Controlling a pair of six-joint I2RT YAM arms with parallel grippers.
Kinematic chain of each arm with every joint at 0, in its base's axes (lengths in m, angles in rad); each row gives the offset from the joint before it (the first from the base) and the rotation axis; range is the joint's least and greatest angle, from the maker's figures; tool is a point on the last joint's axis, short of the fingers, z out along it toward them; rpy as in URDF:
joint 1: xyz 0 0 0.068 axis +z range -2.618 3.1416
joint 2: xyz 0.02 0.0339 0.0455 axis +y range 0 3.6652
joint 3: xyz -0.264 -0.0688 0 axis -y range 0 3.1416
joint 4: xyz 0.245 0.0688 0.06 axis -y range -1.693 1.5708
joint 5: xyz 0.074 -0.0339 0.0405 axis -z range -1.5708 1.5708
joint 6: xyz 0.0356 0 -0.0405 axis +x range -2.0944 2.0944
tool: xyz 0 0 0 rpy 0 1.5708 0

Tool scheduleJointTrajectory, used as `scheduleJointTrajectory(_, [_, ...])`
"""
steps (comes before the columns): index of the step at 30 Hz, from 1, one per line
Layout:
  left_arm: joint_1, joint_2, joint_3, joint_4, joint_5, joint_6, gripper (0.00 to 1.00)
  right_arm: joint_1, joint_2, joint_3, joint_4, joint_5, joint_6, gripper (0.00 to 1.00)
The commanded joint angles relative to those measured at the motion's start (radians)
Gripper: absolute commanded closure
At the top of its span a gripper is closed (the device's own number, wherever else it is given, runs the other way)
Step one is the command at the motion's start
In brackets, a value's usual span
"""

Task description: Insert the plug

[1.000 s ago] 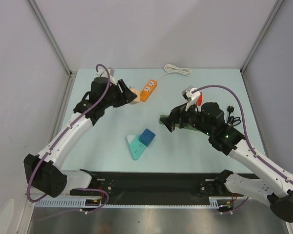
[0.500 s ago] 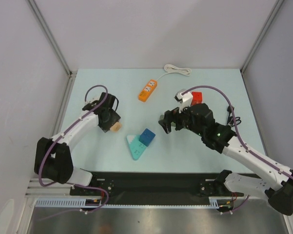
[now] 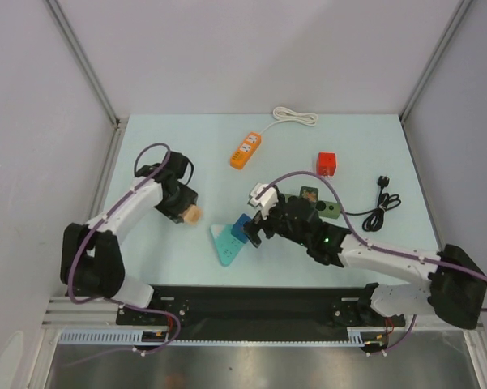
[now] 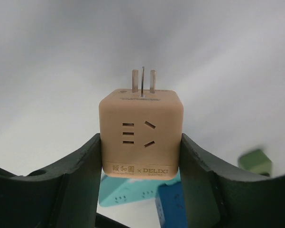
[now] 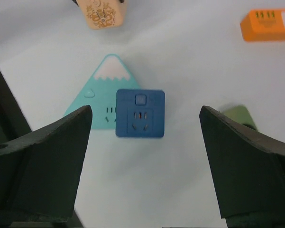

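Observation:
The plug (image 4: 141, 133) is a tan cube adapter with metal prongs pointing away from the wrist. My left gripper (image 4: 141, 145) is shut on its sides. From above, the plug (image 3: 194, 214) hangs at the left gripper (image 3: 186, 211), left of a teal triangular socket block (image 3: 223, 243). A blue cube socket (image 5: 140, 113) rests on the teal block (image 5: 97, 99), its socket face up. My right gripper (image 5: 145, 124) hovers over the cube, open wide with nothing between its fingers (image 5: 52, 147). In the top view the right gripper (image 3: 254, 229) partly hides the blue cube (image 3: 241, 228).
An orange power strip (image 3: 245, 151) with a white cord (image 3: 296, 116) lies at the back. A red cube (image 3: 326, 163) and a green power strip sit right of centre. A black cable (image 3: 381, 209) lies at the right.
My left arm drew back from the orange strip toward the near left, carrying the tan plug. My right arm swung left and down over the blue cube, uncovering the red cube and the green strip.

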Motion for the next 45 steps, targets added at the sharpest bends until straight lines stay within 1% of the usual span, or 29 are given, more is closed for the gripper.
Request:
scheduleJointTrajectory(1, [0.013, -0.130, 0.070, -0.030, 0.042, -0.026, 1.00, 0.036, 0.123, 0.007, 0.311, -0.034, -0.233, 0.00])
scheduleJointTrajectory(4, [0.022, -0.185, 0.067, -0.042, 0.094, -0.021, 1.00, 0.056, 0.212, 0.042, 0.394, -0.037, -0.293, 0.00])
scheduleJointTrajectory(6, [0.022, -0.226, 0.049, -0.041, 0.114, -0.023, 1.00, 0.063, 0.286, 0.079, 0.434, -0.070, -0.311, 0.00])
scheduleJointTrajectory(10, [0.022, -0.294, 0.010, -0.038, 0.145, -0.033, 1.00, 0.097, 0.369, 0.136, 0.474, -0.077, -0.362, 0.00])
scheduleJointTrajectory(15, [0.022, -0.360, -0.031, -0.027, 0.183, -0.038, 1.00, 0.152, 0.482, 0.240, 0.453, -0.015, -0.441, 0.00])
scheduleJointTrajectory(18, [0.021, -0.401, -0.054, -0.012, 0.185, -0.039, 1.00, 0.172, 0.537, 0.272, 0.468, 0.014, -0.474, 0.00])
scheduleJointTrajectory(22, [0.019, -0.444, -0.096, 0.014, 0.246, -0.040, 1.00, 0.198, 0.605, 0.361, 0.434, 0.038, -0.518, 0.00])
scheduleJointTrajectory(24, [0.019, -0.466, -0.103, 0.016, 0.254, -0.036, 1.00, 0.218, 0.631, 0.386, 0.445, 0.092, -0.556, 0.00])
scheduleJointTrajectory(28, [0.019, -0.492, -0.128, 0.021, 0.280, -0.035, 1.00, 0.226, 0.675, 0.439, 0.422, 0.100, -0.564, 0.00])
scheduleJointTrajectory(30, [0.019, -0.507, -0.134, 0.022, 0.283, -0.032, 1.00, 0.229, 0.700, 0.463, 0.425, 0.118, -0.564, 0.03])
scheduleJointTrajectory(31, [0.019, -0.513, -0.136, 0.022, 0.281, -0.033, 1.00, 0.230, 0.706, 0.472, 0.417, 0.123, -0.566, 0.13])
scheduleJointTrajectory(32, [0.019, -0.519, -0.137, 0.022, 0.281, -0.032, 1.00, 0.230, 0.718, 0.487, 0.410, 0.132, -0.564, 0.29])
scheduleJointTrajectory(34, [0.019, -0.527, -0.143, 0.022, 0.284, -0.033, 1.00, 0.237, 0.728, 0.486, 0.435, 0.155, -0.569, 0.66])
scheduleJointTrajectory(36, [0.019, -0.530, -0.145, 0.022, 0.289, -0.032, 1.00, 0.238, 0.729, 0.487, 0.440, 0.163, -0.570, 0.79])
scheduleJointTrajectory(37, [0.019, -0.533, -0.146, 0.024, 0.288, -0.032, 1.00, 0.240, 0.731, 0.493, 0.434, 0.166, -0.569, 0.88])
scheduleJointTrajectory(39, [0.018, -0.521, -0.142, 0.048, 0.303, -0.020, 0.98, 0.241, 0.737, 0.493, 0.416, 0.178, -0.564, 1.00])
scheduleJointTrajectory(40, [0.018, -0.521, -0.142, 0.048, 0.303, -0.010, 0.98, 0.241, 0.737, 0.493, 0.416, 0.178, -0.564, 1.00])
scheduleJointTrajectory(41, [0.019, -0.518, -0.139, 0.054, 0.312, -0.003, 0.94, 0.241, 0.735, 0.486, 0.422, 0.186, -0.566, 1.00])
scheduleJointTrajectory(42, [0.019, -0.513, -0.131, 0.067, 0.320, 0.003, 0.79, 0.240, 0.728, 0.480, 0.439, 0.192, -0.566, 1.00])
scheduleJointTrajectory(43, [0.019, -0.507, -0.126, 0.071, 0.326, 0.023, 0.75, 0.240, 0.725, 0.460, 0.451, 0.199, -0.564, 1.00])
scheduleJointTrajectory(44, [0.019, -0.506, -0.120, 0.076, 0.330, 0.033, 0.72, 0.238, 0.722, 0.452, 0.475, 0.212, -0.563, 1.00])
scheduleJointTrajectory(45, [0.019, -0.509, -0.110, 0.077, 0.338, 0.039, 0.77, 0.237, 0.717, 0.444, 0.485, 0.218, -0.563, 1.00])
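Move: The tan plug adapter, already held in the left fingers, lies about 20 cm left of the open right hand, 6 cm ahead and 10 cm lower. From the left hand, the right gripper is about 20 cm right, 5 cm back and 11 cm higher. The blue cube is 5 cm left of the right hand, 3 cm ahead and 15 cm below; the teal block is 9 cm left, 2 cm back and 17 cm below. The right hand sweeps about 19 cm left and pinches the adapter, which the left, still gripping, lifts 9 cm. ##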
